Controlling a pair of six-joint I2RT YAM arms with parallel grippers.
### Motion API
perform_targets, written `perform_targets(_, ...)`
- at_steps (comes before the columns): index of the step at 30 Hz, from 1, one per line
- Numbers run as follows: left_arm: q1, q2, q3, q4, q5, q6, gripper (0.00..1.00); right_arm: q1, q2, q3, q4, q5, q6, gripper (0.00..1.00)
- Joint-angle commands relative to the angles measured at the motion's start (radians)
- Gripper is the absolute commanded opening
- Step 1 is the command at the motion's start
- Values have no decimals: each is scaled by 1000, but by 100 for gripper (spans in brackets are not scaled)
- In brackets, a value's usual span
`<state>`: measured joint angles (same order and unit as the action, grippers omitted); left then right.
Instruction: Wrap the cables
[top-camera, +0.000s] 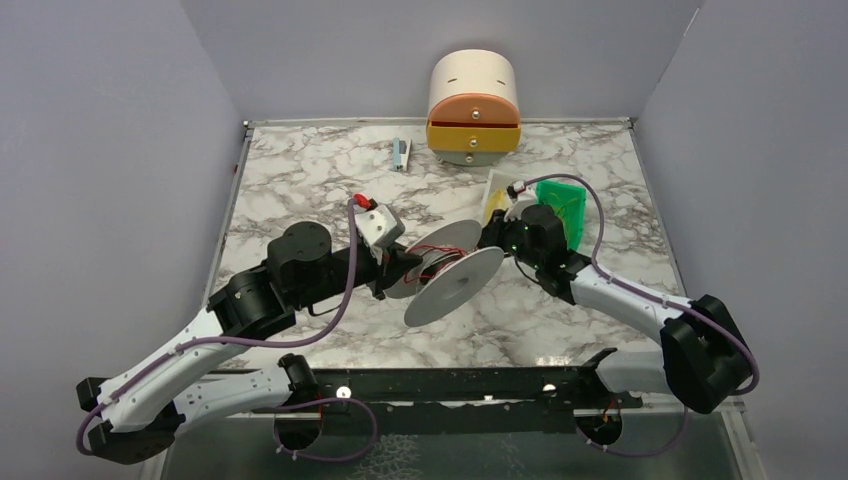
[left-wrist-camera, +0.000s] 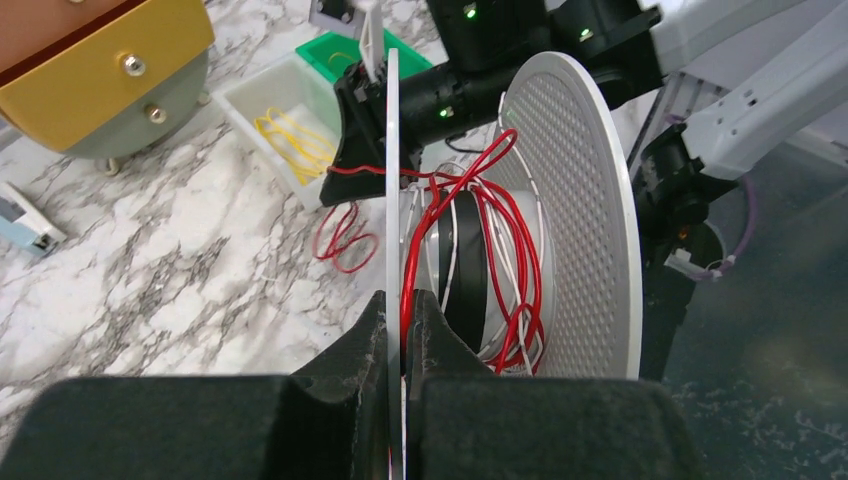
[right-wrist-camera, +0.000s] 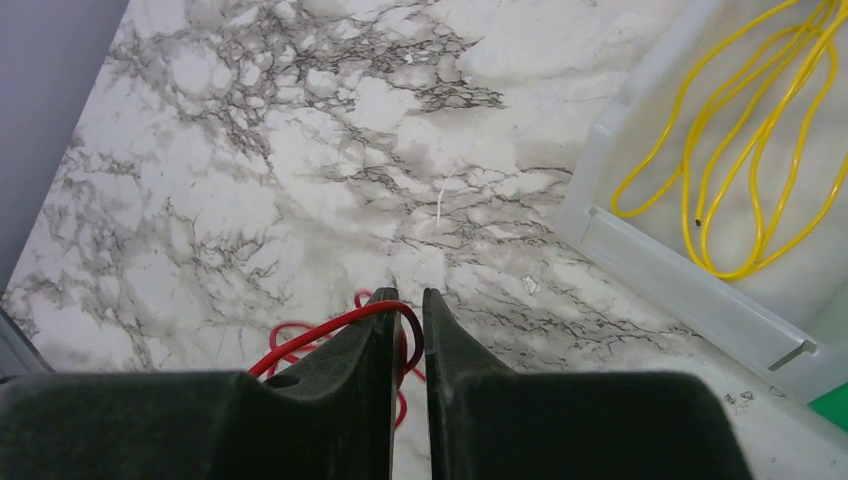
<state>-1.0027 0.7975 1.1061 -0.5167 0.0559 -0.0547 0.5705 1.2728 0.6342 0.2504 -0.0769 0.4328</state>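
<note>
A white spool with two round flanges (top-camera: 455, 285) is held off the marble between the arms. Red cables (left-wrist-camera: 490, 230) and some white wire lie in loose turns round its black core. My left gripper (left-wrist-camera: 402, 300) is shut on the edge of the thin flange (left-wrist-camera: 392, 150), with a red strand beside it; the perforated flange (left-wrist-camera: 580, 200) stands to the right. My right gripper (right-wrist-camera: 410, 298) is at the spool's far side (top-camera: 495, 235), slightly open. A red cable (right-wrist-camera: 320, 328) arches over its left finger and dips into the narrow gap. Loose red loops (left-wrist-camera: 340, 240) rest on the table.
A clear tray (right-wrist-camera: 690, 265) holding yellow wires sits at the right, beside a green bin (top-camera: 562, 205). A round cream and yellow drawer unit (top-camera: 472, 110) stands at the back wall. A small pale object (top-camera: 401, 153) lies to the left of the drawer unit.
</note>
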Motion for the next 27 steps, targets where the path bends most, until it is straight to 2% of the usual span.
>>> perform_targets(1, -11, -37, 83, 198, 118, -56, 0, -24, 27, -34, 57, 12, 17, 18)
perform_targets(17, -11, -52, 100, 254, 87, -89, 0, -25, 82, -108, 151, -24, 27, 17)
perform_targets(27, -11, -49, 116, 289, -22, -97, 0, -25, 132, -170, 212, -81, 43, 13)
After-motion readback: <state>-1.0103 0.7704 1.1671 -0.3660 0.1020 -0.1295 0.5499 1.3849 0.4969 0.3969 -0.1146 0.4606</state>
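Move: The left hand still grips the spool's near rim; the hub lies about 8 cm to its right and 2 cm lower, level fore and aft. The red cable's tail runs right at the right hand's slightly parted fingertips. From that hand the spool is roughly 14 cm back, 8 cm left and 18 cm higher; the white box sits 9 cm ahead and 5 cm right, the green box 7 cm ahead and 15 cm right, both some 12 cm below. Left lifts the held spool about 7 cm, tipping it upward; right sinks about 7 cm, cable at barely parted fingertips. ##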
